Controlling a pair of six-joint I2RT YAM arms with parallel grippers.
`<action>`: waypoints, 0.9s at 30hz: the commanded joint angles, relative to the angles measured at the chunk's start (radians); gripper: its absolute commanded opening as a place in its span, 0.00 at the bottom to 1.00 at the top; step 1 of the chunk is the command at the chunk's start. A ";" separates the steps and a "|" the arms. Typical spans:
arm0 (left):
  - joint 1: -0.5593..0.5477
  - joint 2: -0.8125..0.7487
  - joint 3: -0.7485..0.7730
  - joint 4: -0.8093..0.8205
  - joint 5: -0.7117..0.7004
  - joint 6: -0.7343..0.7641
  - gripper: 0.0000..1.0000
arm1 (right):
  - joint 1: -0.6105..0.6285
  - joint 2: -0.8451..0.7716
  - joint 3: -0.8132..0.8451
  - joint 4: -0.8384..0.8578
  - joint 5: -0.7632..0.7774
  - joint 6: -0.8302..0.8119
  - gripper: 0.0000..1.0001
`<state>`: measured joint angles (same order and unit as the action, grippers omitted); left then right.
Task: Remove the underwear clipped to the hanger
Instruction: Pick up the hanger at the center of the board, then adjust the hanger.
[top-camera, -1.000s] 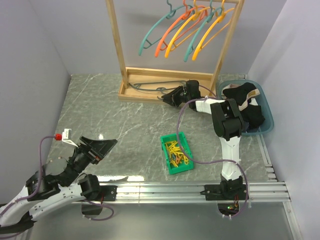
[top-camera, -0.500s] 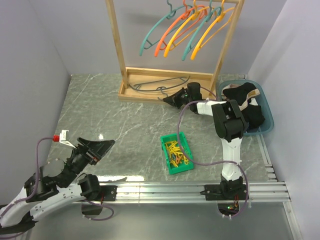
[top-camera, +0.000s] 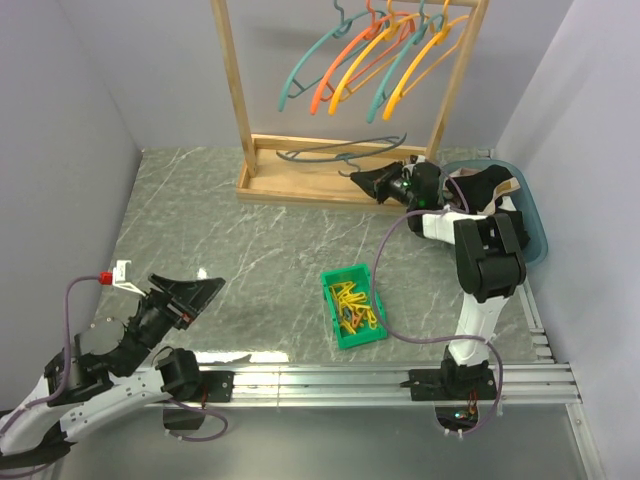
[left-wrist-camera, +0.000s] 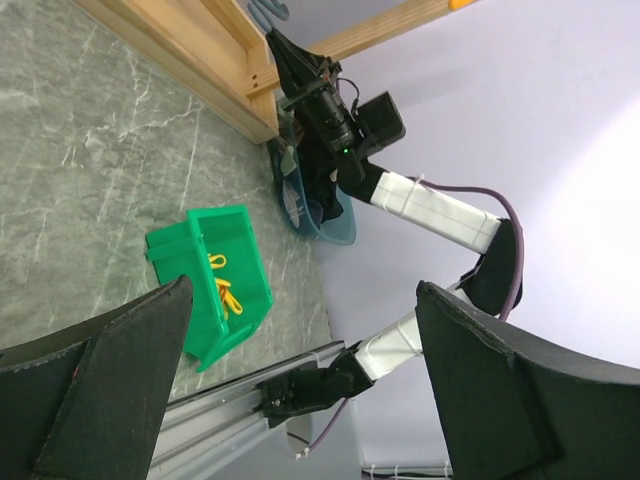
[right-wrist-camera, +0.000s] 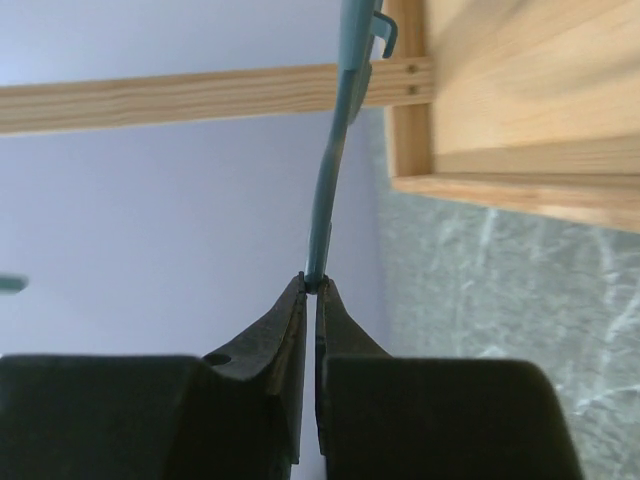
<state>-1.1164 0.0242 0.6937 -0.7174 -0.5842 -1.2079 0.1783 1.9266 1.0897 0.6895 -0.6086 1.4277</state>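
A thin teal hanger (top-camera: 340, 153) hangs just above the wooden rack's base, pinched at its hook by my right gripper (top-camera: 356, 177), which is shut on it. The right wrist view shows the jaws (right-wrist-camera: 312, 284) clamped on the hanger's hook. No cloth shows on this hanger. The underwear (top-camera: 490, 195), black pieces with a pale one, lies heaped in the blue basket (top-camera: 535, 245) behind the right arm. My left gripper (top-camera: 205, 290) stands open at the near left, nothing between its fingers (left-wrist-camera: 110, 390).
A wooden rack (top-camera: 230, 90) stands at the back with several coloured hangers (top-camera: 370, 60) on its rail. A green bin (top-camera: 345, 272) of yellow pegs (top-camera: 355, 308) sits mid-table. The left wrist view shows the bin (left-wrist-camera: 235, 235) and basket (left-wrist-camera: 335, 232).
My right gripper closed on the teal hanger and carried it right and up off the rack's base. The left arm drew back slightly toward the near left.
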 joint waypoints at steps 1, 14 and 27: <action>0.000 0.023 0.040 0.007 -0.019 0.013 1.00 | -0.007 -0.041 -0.053 0.274 -0.109 0.103 0.00; 0.000 0.394 0.159 0.041 0.154 0.348 0.99 | 0.013 -0.501 -0.499 0.130 -0.304 -0.195 0.00; -0.029 0.844 0.383 -0.023 0.196 0.787 1.00 | 0.012 -0.879 -0.510 -0.430 -0.308 -0.411 0.00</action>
<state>-1.1316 0.8600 1.0096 -0.7277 -0.3820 -0.5629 0.1902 1.0794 0.5648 0.3309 -0.8829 1.0523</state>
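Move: The right hand already holds the hanger by its hook, clear of the wooden tray, with the hanger's middle about 7 cm ahead and 2 cm left. The left gripper it is brought towards is roughly 35 cm back, 22 cm left and 10 cm higher. The tray's middle is some 6 cm ahead, 3 cm left and 16 cm below; the green box is 30 cm back and 17 cm below. From the empty left hand, the hanger is about 42 cm ahead, 20 cm right and 10 cm lower. Keeping its pinch on the hanger's hook, the right hand draws it back about 22 cm, away from the tray and towards the left gripper, rising some 4 cm late on while turning nearly 20 degrees counter-clockwise and tipping its fingers up. The wide-open left hand swings right some 11 cm towards the hanger, sinking about 5 cm as it rolls its left side up by over 50 degrees and tilts its fingers down. ##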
